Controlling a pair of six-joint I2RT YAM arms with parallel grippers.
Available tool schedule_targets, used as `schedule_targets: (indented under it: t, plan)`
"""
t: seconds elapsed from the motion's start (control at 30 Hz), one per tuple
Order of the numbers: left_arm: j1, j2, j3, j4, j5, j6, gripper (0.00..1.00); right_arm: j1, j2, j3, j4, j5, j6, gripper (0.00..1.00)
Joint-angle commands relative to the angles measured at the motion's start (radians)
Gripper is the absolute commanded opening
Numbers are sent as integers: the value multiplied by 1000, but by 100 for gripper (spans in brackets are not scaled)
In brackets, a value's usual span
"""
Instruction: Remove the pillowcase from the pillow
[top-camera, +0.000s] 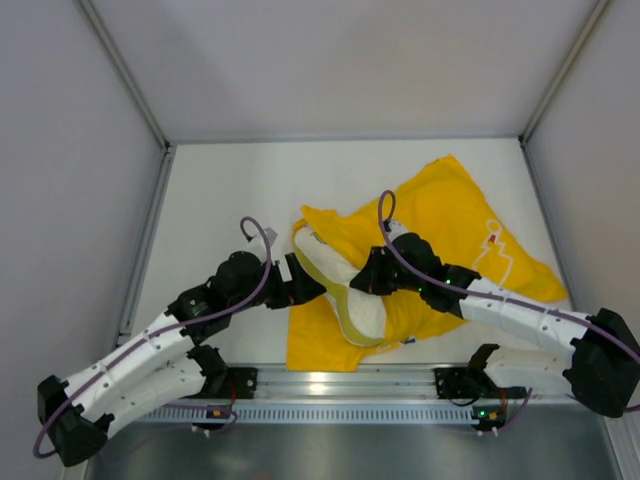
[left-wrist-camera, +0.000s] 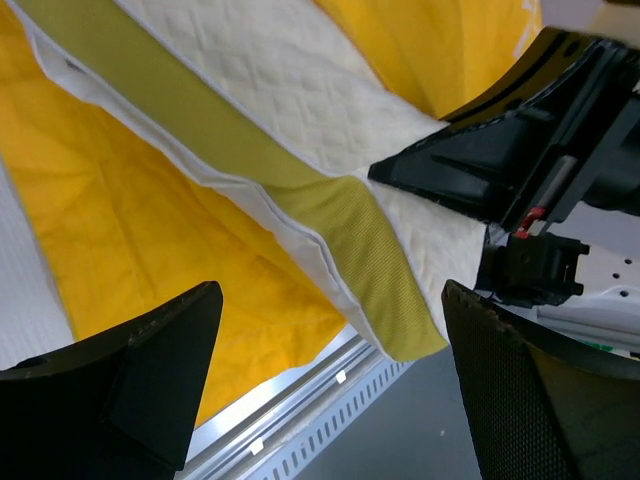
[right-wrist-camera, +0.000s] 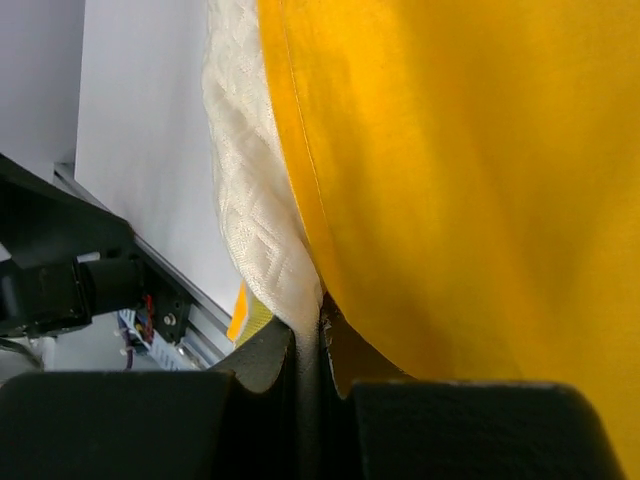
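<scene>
The cream quilted pillow (top-camera: 345, 290) stands on edge, tilted, its olive edge band facing up. It lies half out of the bright yellow pillowcase (top-camera: 450, 215), which is spread flat to the back right and under it. My right gripper (top-camera: 368, 278) is shut on the pillow's cream fabric (right-wrist-camera: 250, 220), and the pillowcase (right-wrist-camera: 460, 180) hangs just beside its jaws (right-wrist-camera: 320, 350). At the pillow's left end my left gripper (top-camera: 300, 285) is open. Its fingers (left-wrist-camera: 150, 380) stand wide apart below the pillow's corner (left-wrist-camera: 290, 80), holding nothing.
A slotted aluminium rail (top-camera: 330, 385) runs along the near edge of the white table (top-camera: 230, 200). Grey walls with metal posts (top-camera: 150, 230) close in the left, right and back. Part of the pillowcase (top-camera: 310, 345) reaches the rail.
</scene>
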Motion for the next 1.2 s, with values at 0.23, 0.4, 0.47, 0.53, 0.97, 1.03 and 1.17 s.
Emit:
schedule_targets:
  t: [0.23,0.4,0.47,0.53,0.97,1.03,1.17]
  plan:
    - [-89,31,-82,176,30,-103,94,-7,190,248,178,-14,86,0]
    - [-107,48,-42,187,10,-108,95,3,238,275,206,-21,102,0]
    - [-111,67,-30,196,16,-107,95,4,241,278,212,-23,104,0]
    - [-117,90,-25,196,11,-110,95,7,244,278,218,-25,107,0]
    - [-150,166,-53,271,-22,-134,86,32,233,299,235,-69,116,0]
    - [-150,174,-71,293,-25,-134,49,32,218,296,232,-72,101,0]
    - [-150,169,-87,307,-59,-134,0,33,198,289,203,-71,57,34]
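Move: The olive band at the pillow's near end lies about 8 cm back, 9 cm right and 6 cm below the open left hand; a flap of pillowcase lies on the table some 11 cm back, 3 cm right and 12 cm below it. The right hand already pinches the pillow, with the left gripper some 10 cm to its left, level with it and slightly higher; the main pillowcase spreads about 23 cm right, 7 cm ahead and 8 cm below. Right hand carries pillow about 7 cm left-forward, then starts opening as the left, sinking rightward, pinches its band. ##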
